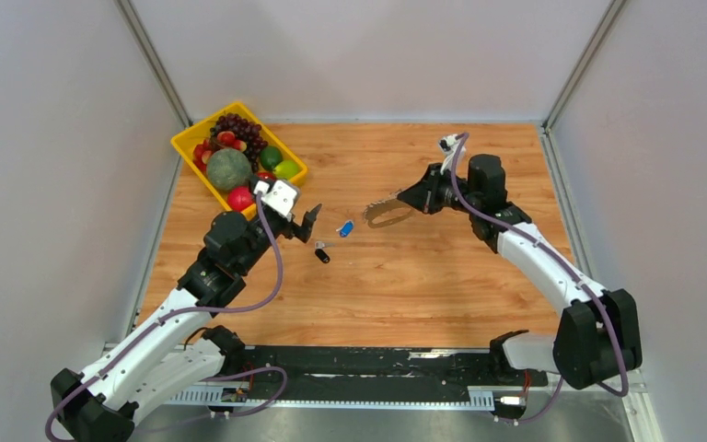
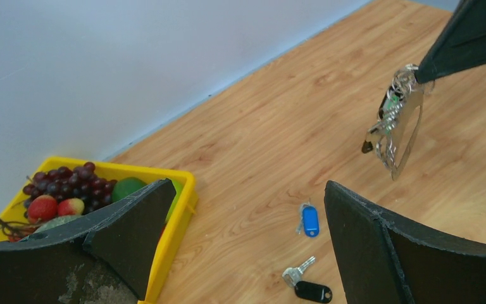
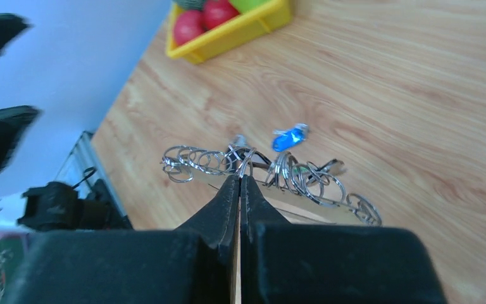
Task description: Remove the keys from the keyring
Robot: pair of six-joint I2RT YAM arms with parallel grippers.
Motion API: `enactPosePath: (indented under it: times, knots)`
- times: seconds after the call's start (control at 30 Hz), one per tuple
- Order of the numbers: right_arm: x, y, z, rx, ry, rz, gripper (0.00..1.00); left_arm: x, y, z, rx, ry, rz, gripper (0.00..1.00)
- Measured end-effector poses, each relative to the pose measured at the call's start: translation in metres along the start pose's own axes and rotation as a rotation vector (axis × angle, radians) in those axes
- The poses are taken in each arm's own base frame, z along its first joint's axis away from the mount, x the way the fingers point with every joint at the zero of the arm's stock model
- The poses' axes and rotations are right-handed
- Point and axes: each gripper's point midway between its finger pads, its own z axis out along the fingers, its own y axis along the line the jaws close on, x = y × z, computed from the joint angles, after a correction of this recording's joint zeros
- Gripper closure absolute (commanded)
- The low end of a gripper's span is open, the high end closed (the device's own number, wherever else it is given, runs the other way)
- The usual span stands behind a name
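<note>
My right gripper (image 1: 405,197) is shut on the keyring (image 3: 304,204), a thin wire loop held above the table. Several small silver rings and the remaining keys (image 2: 393,120) hang bunched on it. In the right wrist view the shut fingertips (image 3: 231,185) pinch the wire among the rings. Two keys lie loose on the wood: one with a blue tag (image 1: 345,228) (image 2: 309,220) (image 3: 289,138) and one with a black tag (image 1: 321,254) (image 2: 307,286). My left gripper (image 1: 308,224) (image 2: 247,247) hovers open above these loose keys, holding nothing, left of the bunch.
A yellow tray (image 1: 189,138) (image 2: 186,190) (image 3: 247,28) of fruit, with grapes, a melon, limes and red fruit, stands at the back left, close behind my left gripper. Grey walls enclose the wooden table (image 1: 423,285) on three sides.
</note>
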Motion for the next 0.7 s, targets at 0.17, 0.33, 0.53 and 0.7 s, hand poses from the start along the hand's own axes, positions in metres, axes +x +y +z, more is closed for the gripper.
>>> enactPosePath:
  times: [0.17, 0.33, 0.53, 0.7]
  knots:
    - [-0.015, 0.048, -0.017, -0.193, -0.036, -0.079, 1.0, 0.001, -0.012, 0.0, 0.071, -0.002, 0.014, 0.0]
    - [-0.024, 0.086, -0.039, -0.337, -0.064, -0.159, 1.0, 0.002, -0.018, 0.002, 0.104, -0.002, 0.019, 0.0]
    - [-0.026, 0.109, -0.053, -0.431, -0.066, -0.194, 1.0, 0.003, -0.031, 0.003, 0.176, -0.007, 0.02, 0.0]
    - [-0.024, 0.121, -0.06, -0.485, -0.05, -0.206, 1.0, -0.002, -0.054, -0.001, 0.302, -0.039, 0.01, 0.0]
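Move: The keyring already hangs from the right hand's shut fingers, its middle about 3 cm to their left, 1 cm back and 3 cm below; the open left gripper waits some 15 cm left of that hand, 4 cm back and 8 cm higher. From the left hand the keyring lies about 12 cm right, 3 ahead and 11 below. The blue tag lies 8 ahead, 6 right of the left hand and the black tag 3 ahead, 2 right, both 28 below. The keyring is lifted, still pinched in the right hand, some 10 cm up and 8 cm back with a little left, slowing as it comes before the other gripper, while the fingers swing counter-clockwise and tip up to point nearly level leftward. The left hand, fingers staying wide open, eases about 5 cm right and back towards it, turning clockwise to face it; it touches nothing yet. ##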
